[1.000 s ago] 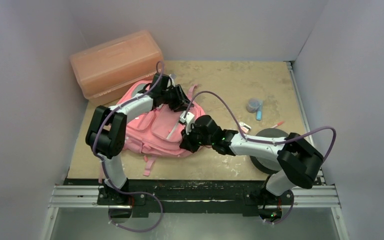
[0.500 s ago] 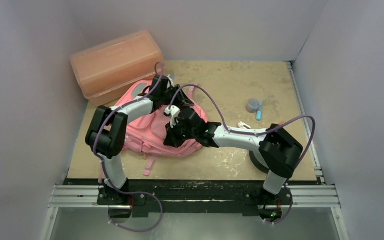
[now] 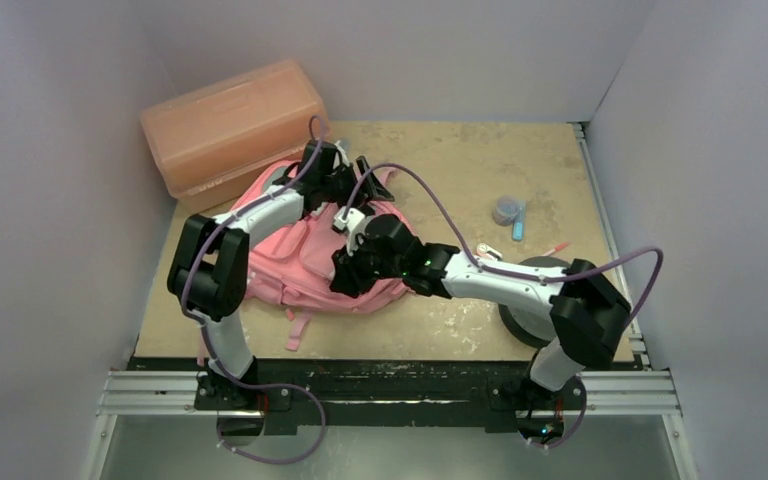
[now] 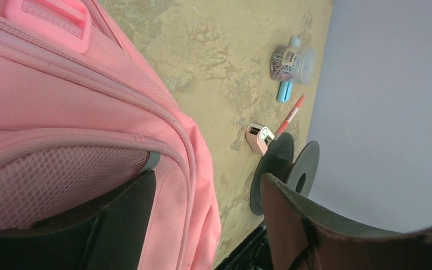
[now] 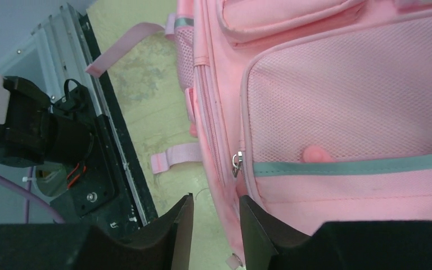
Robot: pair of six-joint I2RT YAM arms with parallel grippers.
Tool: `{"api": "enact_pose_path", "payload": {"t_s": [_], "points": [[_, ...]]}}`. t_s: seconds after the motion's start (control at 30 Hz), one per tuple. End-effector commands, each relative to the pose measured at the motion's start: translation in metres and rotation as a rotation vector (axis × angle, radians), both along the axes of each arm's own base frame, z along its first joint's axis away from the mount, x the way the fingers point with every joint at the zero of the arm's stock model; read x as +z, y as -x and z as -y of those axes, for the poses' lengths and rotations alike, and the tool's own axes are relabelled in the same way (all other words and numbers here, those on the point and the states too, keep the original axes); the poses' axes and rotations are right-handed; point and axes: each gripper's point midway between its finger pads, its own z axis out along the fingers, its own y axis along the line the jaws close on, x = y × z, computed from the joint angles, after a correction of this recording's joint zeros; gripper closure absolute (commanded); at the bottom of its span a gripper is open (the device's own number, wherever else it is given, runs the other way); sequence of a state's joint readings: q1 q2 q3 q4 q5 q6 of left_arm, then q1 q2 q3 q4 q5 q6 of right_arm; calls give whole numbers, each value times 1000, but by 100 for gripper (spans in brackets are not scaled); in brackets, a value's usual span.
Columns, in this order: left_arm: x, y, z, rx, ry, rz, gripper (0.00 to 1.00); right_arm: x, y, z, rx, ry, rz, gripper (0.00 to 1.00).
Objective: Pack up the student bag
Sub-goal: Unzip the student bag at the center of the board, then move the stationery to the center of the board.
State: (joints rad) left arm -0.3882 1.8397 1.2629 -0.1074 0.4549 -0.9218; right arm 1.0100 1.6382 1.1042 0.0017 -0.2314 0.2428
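Observation:
The student bag (image 3: 295, 255), a soft pink backpack, lies flat on the left half of the table. My left gripper (image 3: 358, 182) is at its far top edge, near the handle. In the left wrist view the jaws (image 4: 208, 216) stand open; the bag's (image 4: 62, 101) seamed edge lies between them, against the left finger (image 4: 124, 219) and apart from the right one. My right gripper (image 3: 348, 272) hovers over the bag's near right side. It is open (image 5: 215, 228), straddling the bag's (image 5: 343, 101) side edge, with a metal zip pull (image 5: 237, 163) just ahead of the fingertips.
A salmon-orange plastic box (image 3: 230, 122) stands at the back left, touching the bag. On the right lie a jar of paper clips (image 3: 506, 209), a blue marker (image 3: 519, 224), a red pen (image 3: 557, 246), a small pink-and-white item (image 3: 490, 252) and a black spool (image 3: 535, 300).
My right arm has risen a little, staying over the bag's near right side, and its jaws have parted. My left gripper has opened wider and shifted slightly toward the back.

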Motion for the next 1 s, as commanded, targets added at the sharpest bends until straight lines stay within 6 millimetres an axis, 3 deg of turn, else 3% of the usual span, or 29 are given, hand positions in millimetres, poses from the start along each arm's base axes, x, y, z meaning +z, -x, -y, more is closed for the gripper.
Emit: {"api": "enact_pose_path", "payload": {"t_s": [0.0,0.07,0.2,0.3,0.43,0.5,0.6,0.77,0.87,0.97], "points": [[21,6,-18,6,-39,-24,25,30,-1,24,-7,-53,64,57],[41,14,-17,-18,-12,-5,18,38,-4,39,-30,-78,66,53],[79,25,-20,-79,-19,47,13,55,-15,72,-88,-100,85,46],[110,32,-22,-143,-42,107,5,64,-24,96,-176,-92,152,32],[151,36,-34,-175,-116,244,2,59,-46,139,-412,-52,180,9],[164,37,-43,-172,-173,318,2,52,-55,158,-520,-43,164,2],[168,42,-58,-161,-249,384,2,38,-66,181,-614,-9,108,1],[158,51,-65,-189,-306,426,2,24,-96,230,-826,7,46,1],[153,57,-63,-213,-370,447,2,24,-114,262,-935,-21,16,1],[149,69,-46,-276,-391,456,2,17,-131,295,-1054,-2,4,1]]}}
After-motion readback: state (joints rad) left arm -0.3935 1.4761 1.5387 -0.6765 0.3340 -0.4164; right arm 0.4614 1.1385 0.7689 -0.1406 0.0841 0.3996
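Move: The student bag's middle lies about 10 cm ahead, 3 cm left and 8 cm below the right hand; its zip pull is just off these fingertips, some 3 cm to the left and 4 cm down. The pink gadget stands roughly 30 cm right and 7 cm ahead of this hand, the jar 34 cm right and 17 cm ahead. From the left hand, the bag's middle is about 10 cm back, 9 cm left and 8 cm down; the peach box is some 12 cm ahead and 27 cm left. The bag is left by both hands, whose part-open fingers spread fully. The right hand arcs away past the bag's right end towards the jar, about 26 cm right and some 12 cm forward, rising and then sinking again, while it swings roughly 50 degrees clockwise. The left climbs about 16 cm off the far right part of the bag, drifting back and left, and rolls about its fingers. ##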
